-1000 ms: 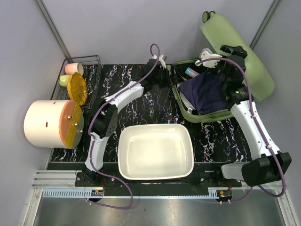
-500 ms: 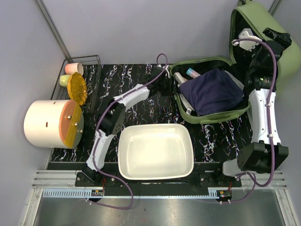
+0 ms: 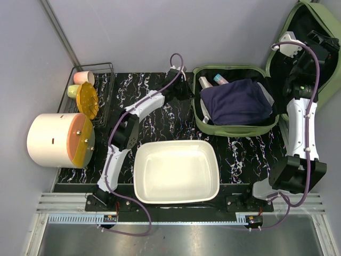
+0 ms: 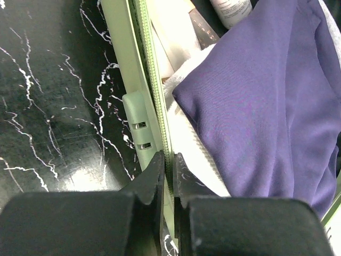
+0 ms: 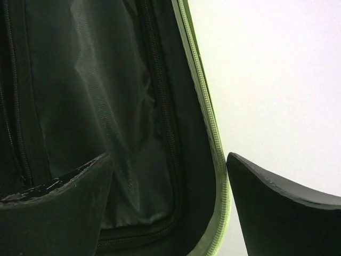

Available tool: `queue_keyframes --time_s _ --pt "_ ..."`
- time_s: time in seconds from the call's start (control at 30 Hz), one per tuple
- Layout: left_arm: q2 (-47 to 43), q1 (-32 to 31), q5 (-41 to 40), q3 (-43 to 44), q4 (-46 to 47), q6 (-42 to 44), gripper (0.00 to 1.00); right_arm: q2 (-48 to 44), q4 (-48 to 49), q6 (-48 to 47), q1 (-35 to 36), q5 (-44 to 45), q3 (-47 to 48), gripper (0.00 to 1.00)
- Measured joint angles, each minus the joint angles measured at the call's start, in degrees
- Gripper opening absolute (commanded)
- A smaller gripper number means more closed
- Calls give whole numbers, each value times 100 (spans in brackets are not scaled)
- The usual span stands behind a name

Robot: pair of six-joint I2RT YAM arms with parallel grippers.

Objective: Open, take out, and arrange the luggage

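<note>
The olive-green luggage (image 3: 235, 129) lies open at the back right of the table. It holds a navy cloth (image 3: 237, 101), white fabric beneath it (image 4: 192, 149) and small bottles (image 3: 218, 80). Its lid (image 3: 330, 21) stands raised at the far right, showing the black lining (image 5: 96, 106). My left gripper (image 3: 186, 92) is shut on the luggage's left rim, pinching the zipper edge (image 4: 169, 169). High up at the lid, my right gripper (image 5: 168, 200) is open. The lid's green zipper edge (image 5: 210, 133) runs between its fingers, close to the right one.
A white plastic bin (image 3: 143, 160) sits at the near middle of the table. A wire rack (image 3: 104, 66) with cups and an orange plate stands at the back left. In front of it lies a white cylinder (image 3: 50, 140) with an orange lid. Grey walls close in at the back, left and right.
My left gripper has closed on the luggage's left rim. The right arm has swung the lid up and back to the far right, and the luggage body has straightened on the table.
</note>
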Motion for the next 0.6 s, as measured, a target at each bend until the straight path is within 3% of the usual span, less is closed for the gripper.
queue_keyframes --time_s 0.33,0.6 --pt "-173 164 -179 -461 470 -313 0 85 -13 181 -28 -210 52 99" --pt "-234 173 -299 -623 597 -590 0 -667 -2057 828 -26 -1731 223 99"
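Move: The left gripper is already shut on the suitcase's left rim; from it the navy clothing lies about 19 cm right and 2 cm back, just below, with the small bottle some 12 cm right and 7 cm ahead. From the right hand, high beside the open lid, the clothing is roughly 28 cm left, 5 cm ahead and 38 cm below; the lid's upper rim runs about 3 cm ahead and 3 cm right. Keep the left gripper pinched on the suitcase's left rim and draw it about 2 cm left and slightly forward, turning a few degrees counter-clockwise. With the right gripper still wide open, hover briefly by the lid, then swing some 5 cm left, sinking and drawing back a little towards the navy clothing, turning about 15 degrees counter-clockwise as its left side rises. ##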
